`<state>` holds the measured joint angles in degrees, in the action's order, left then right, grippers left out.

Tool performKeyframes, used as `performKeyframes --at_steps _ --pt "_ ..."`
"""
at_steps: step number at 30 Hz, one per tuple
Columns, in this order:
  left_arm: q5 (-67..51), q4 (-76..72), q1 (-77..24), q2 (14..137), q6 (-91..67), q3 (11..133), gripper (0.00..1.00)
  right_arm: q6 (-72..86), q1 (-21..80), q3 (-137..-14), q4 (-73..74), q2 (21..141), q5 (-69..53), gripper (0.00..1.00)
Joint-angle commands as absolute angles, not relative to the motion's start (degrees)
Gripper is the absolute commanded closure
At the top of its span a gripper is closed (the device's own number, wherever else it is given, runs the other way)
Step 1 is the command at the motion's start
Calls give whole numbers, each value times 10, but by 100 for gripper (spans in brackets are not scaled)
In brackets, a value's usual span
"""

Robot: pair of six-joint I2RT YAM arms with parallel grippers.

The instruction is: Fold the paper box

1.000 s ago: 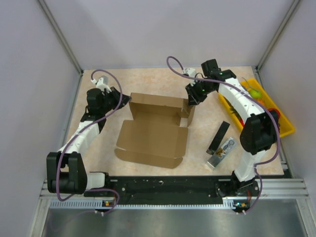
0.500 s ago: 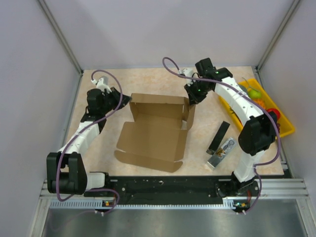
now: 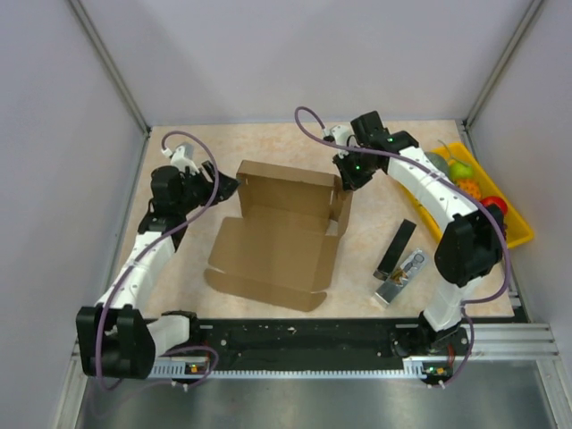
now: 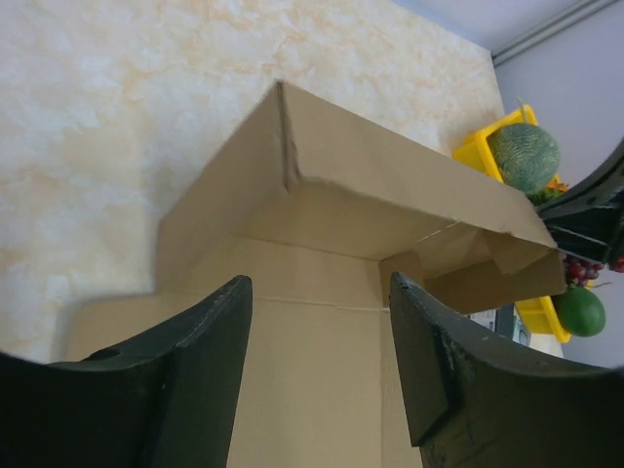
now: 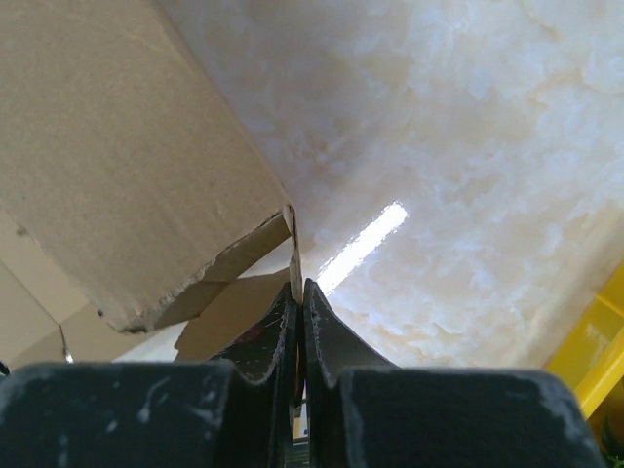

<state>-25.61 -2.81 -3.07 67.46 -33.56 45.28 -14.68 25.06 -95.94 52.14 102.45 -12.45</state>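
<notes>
The paper box (image 3: 277,237) is a brown cardboard sheet lying mid-table, its back wall and right side flap raised. My left gripper (image 3: 221,185) hovers just off the box's back left corner, open and apart from the cardboard. In the left wrist view the box (image 4: 331,195) lies beyond the gripper (image 4: 320,292), whose fingers (image 4: 200,370) stand wide with nothing between them. My right gripper (image 3: 346,181) is at the back right corner. In the right wrist view this gripper (image 5: 300,289) is shut on the thin edge of the box's (image 5: 117,146) upright side flap.
A yellow tray (image 3: 521,234) with fruit stands along the right edge, also seen as the tray (image 4: 480,146) with a green melon (image 4: 524,156) in the left wrist view. A black bar (image 3: 396,247) and a metal piece (image 3: 400,275) lie right of the box. Walls close in on three sides.
My left gripper has opened by the box's back left corner. My right gripper has shut on the right side flap. The box has shifted slightly left.
</notes>
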Motion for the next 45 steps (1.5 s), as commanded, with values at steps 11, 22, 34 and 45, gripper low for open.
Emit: performKeyframes --at_steps 11,22,34,45 --pt "-337 -14 -199 578 -354 416 72 -141 255 -917 432 976 -113 100" --pt "-114 -387 -464 776 -414 282 100 -131 255 -909 423 969 -121 100" --pt "-42 -465 -479 942 -531 304 100 -129 256 -909 420 962 -128 100" --pt "-47 -597 -479 1089 -675 252 100 -113 255 -916 419 969 -132 100"
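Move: The left hand, just clear of the upright back wall's left corner, goes for the right side of the box's flat panel, about 12 cm back, 23 cm right and 20 cm below. The back wall's middle is some 14 cm right, 3 cm ahead and 12 cm lower; the near flap's middle is about 23 cm back, 10 cm right and 20 cm down. From the right hand, which still pinches the right end flap, that side of the panel is 13 cm back, 12 cm left and 16 cm below. The left hand lifts about 7 cm away from the back wall's corner while drawing back, then sweeps right and back over the flat panel as its fingers shut, swinging clockwise some 30 degrees before turning about half of that back, and sinks steeply to end about 22 cm right, 12 cm back and 19 cm lower, its closed, further down-tilted tips at the panel by its right edge. The right hand stays almost in place with its fingers shut on the right end flap, holding that end of the box. ##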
